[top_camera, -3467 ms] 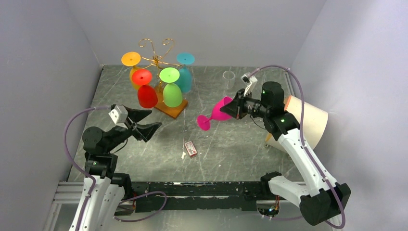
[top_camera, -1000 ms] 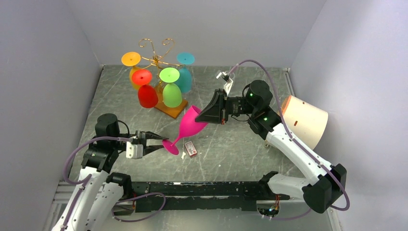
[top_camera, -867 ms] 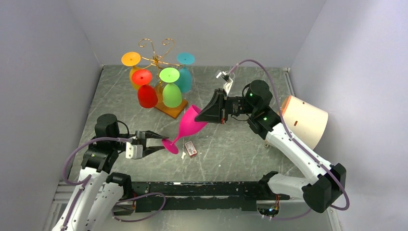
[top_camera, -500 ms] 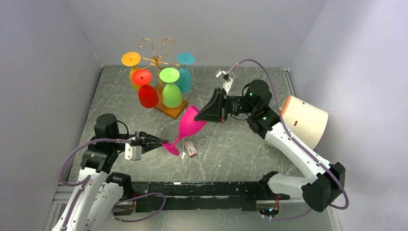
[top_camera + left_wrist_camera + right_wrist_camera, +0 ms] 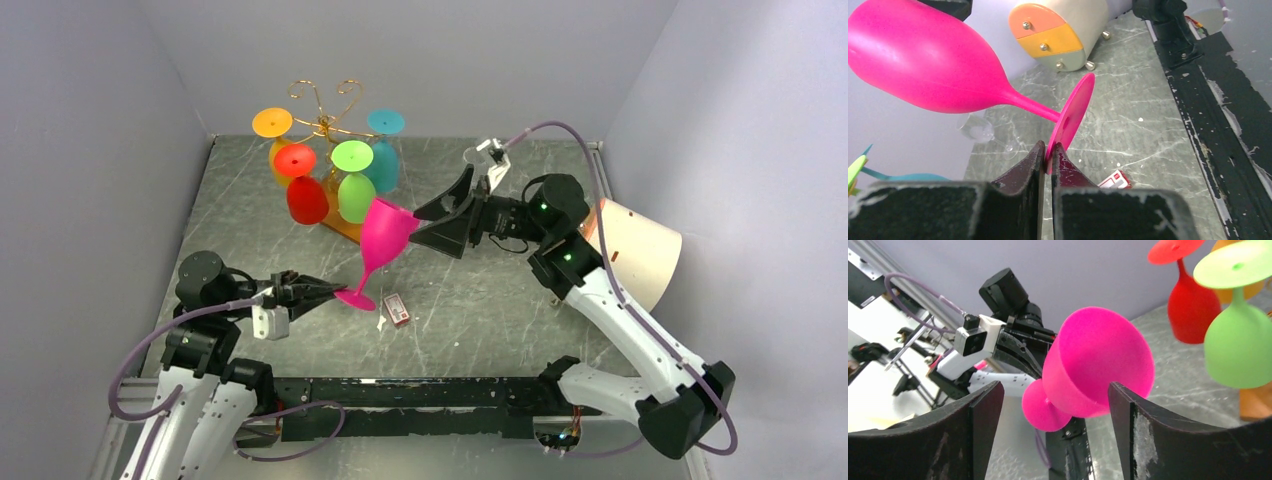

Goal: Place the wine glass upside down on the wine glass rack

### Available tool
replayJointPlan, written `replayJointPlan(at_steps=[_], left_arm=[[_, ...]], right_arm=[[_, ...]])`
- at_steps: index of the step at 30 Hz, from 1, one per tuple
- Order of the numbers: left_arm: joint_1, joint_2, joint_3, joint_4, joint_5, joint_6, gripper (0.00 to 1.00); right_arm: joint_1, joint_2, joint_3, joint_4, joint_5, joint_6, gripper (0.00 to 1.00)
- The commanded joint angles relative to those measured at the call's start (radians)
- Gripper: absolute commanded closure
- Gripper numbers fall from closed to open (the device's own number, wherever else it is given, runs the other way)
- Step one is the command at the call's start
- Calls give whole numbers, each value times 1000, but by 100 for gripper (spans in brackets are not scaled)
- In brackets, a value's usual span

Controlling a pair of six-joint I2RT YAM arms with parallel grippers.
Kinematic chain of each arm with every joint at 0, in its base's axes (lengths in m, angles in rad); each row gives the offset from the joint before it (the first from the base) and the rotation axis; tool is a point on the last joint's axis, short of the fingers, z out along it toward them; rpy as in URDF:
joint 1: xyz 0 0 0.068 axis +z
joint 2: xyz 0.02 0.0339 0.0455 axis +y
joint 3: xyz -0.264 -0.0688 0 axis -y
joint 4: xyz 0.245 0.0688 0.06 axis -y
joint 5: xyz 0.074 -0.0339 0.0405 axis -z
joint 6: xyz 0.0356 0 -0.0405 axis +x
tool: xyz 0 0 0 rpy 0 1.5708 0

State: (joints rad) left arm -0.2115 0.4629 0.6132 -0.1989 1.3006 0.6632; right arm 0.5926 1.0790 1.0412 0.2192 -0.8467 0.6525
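Observation:
The pink wine glass (image 5: 381,235) hangs in the air over the table's middle, bowl up and tilted toward the right. My left gripper (image 5: 328,291) is shut on the rim of its round foot (image 5: 1072,113), the disc pinched between both fingers. My right gripper (image 5: 428,226) stands open just right of the bowl (image 5: 1098,365), its fingers apart from it. The wine glass rack (image 5: 325,105), gold wire on a wooden base (image 5: 362,230), stands at the back left with several coloured glasses hanging upside down on it.
A small red and white box (image 5: 396,309) lies on the table below the glass. A clear cup (image 5: 475,158) stands at the back. A cream cylinder with an orange end (image 5: 635,250) lies at the right edge. Grey walls close in on three sides.
My right gripper has opened and let go of the bowl, drawing back to the right. The glass has swung more upright in my left gripper, which closed on its foot.

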Motion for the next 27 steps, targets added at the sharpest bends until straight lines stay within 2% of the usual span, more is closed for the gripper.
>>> replayJointPlan(at_steps=[1,5,10,13,15,18,23,27], left_arm=[[-2,-3,31,133,-87,-60,93],[-2,10,62,118,-109,-44,93],[-2,22,107,54,-127,-2,93],[-2,17,128,74,-177,-48,93],[-1,12,128,163,-257,-159,93],[-2,31,146,289,-501,-360,93],[-2,115,292,249,-713,-412,93],[-2,162,318,345,-941,-527,93]], right_arm=[[1,-63,-7,-34,101,-48,16],[1,-93,-21,-32,129,-63,1],[2,-119,-26,-41,153,-78,0],[1,-126,-18,-64,162,-93,0],[2,-136,-10,-89,175,-106,0],[2,-158,-16,-105,194,-122,0],[1,-178,-16,-132,223,-148,0],[1,-190,-6,-183,239,-170,0]])
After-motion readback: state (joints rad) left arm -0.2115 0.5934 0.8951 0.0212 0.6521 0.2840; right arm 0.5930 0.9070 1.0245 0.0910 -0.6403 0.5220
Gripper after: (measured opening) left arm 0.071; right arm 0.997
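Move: The left hand pinches the wine glass by its foot; the rack's hub lies about 22 cm ahead, 3 cm left and 8 cm higher, with a free back hook some 7 cm beyond it and 5 cm farther left. The red glass hangs about 16 cm ahead and 8 cm left of this hand, the green glass 16 cm ahead and 3 cm right, both near its height. From the right hand the hub is some 18 cm ahead, 20 cm left, slightly lower. Left lifts its pinched glass 14 cm, forward towards the rack, turning 35 degrees counter-clockwise; right opens wide, retreating. ##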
